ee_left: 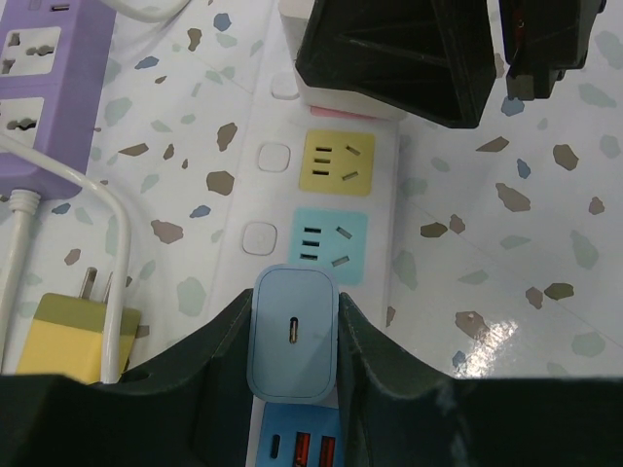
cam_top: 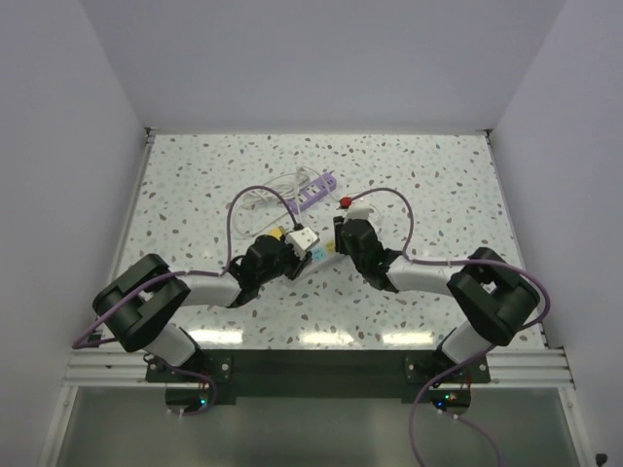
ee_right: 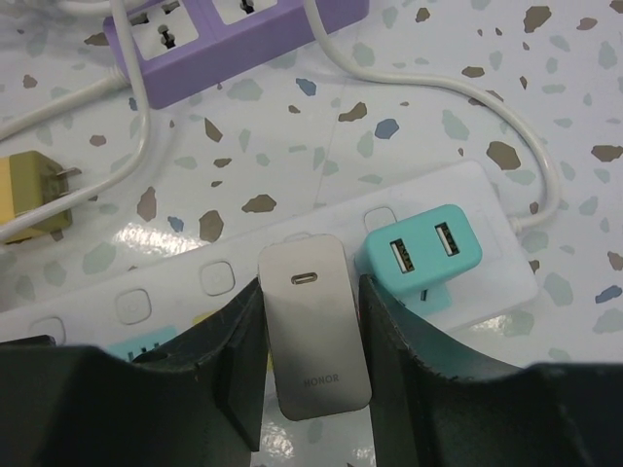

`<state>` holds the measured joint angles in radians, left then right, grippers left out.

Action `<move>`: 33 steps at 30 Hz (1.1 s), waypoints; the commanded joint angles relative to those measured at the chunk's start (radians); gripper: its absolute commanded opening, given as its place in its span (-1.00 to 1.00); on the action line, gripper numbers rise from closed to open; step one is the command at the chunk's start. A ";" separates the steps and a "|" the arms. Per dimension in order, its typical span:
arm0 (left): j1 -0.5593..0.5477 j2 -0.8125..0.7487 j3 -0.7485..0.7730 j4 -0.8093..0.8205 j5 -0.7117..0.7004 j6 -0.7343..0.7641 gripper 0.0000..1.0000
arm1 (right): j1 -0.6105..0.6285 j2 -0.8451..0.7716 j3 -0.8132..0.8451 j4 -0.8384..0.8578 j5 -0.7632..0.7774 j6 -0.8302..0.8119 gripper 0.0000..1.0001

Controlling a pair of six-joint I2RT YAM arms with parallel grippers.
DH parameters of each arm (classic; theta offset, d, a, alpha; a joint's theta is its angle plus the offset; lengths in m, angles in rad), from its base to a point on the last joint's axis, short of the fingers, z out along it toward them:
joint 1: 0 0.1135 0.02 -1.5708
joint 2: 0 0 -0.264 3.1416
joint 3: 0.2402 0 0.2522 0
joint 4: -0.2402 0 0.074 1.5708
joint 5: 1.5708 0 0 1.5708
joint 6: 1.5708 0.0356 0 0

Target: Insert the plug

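The plug in my left gripper (ee_left: 295, 321) is a light blue charger (ee_left: 294, 336); the gripper is shut on its sides. It sits over the white power strip (ee_left: 243, 195), just below the cyan socket (ee_left: 329, 243) and the yellow socket (ee_left: 339, 162). Its prongs are hidden. My right gripper (ee_right: 311, 311) hugs a grey charger (ee_right: 313, 331) standing on the same strip (ee_right: 467, 195), beside a teal two-port charger (ee_right: 419, 251). From above, both grippers (cam_top: 292, 248) (cam_top: 343, 226) meet over the strip (cam_top: 321, 255) at mid-table.
A purple power strip (cam_top: 316, 190) (ee_right: 224, 29) lies behind the white one, its white cable (ee_right: 487, 107) looping round. A loose yellow plug (ee_left: 68, 341) (ee_right: 34, 195) lies to the left. The right arm's black housing (ee_left: 389, 58) hangs close ahead of my left gripper.
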<state>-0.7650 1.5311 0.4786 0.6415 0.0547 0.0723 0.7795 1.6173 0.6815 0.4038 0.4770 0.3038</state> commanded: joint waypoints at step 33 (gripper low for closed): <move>-0.037 0.041 0.020 0.018 0.105 -0.065 -1.00 | 0.038 -0.276 0.043 -0.531 -0.163 0.067 0.53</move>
<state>-0.7963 1.5364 0.4789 0.6453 0.1570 0.0479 0.7959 1.4082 0.6838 0.0040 0.3637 0.3515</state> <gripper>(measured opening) 0.380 0.746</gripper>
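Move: Right beneath the white charger in the right fingers, about 3 cm down, is the strip's pink socket. The teal plug stands about 2 cm ahead and 3 cm right of the right hand, some 1 cm lower; the yellow socket is 2 cm back, 3 cm left and 3 cm down. From the left hand, which grips the blue plug on the strip, the pink socket is about 6 cm ahead, 9 cm right and 3 cm below. Bearing on a little farther with the charger, the right hand eases forward-left and slightly down by about 1 cm, then lifts slightly and draws back some 6 cm and a little right, tipping its fingers about 10 degrees further down and opening them at the end. The left hand keeps its pinch on the blue plug and, after a tiny forward nudge, goes about 3 cm back and right, turning slightly clockwise. ##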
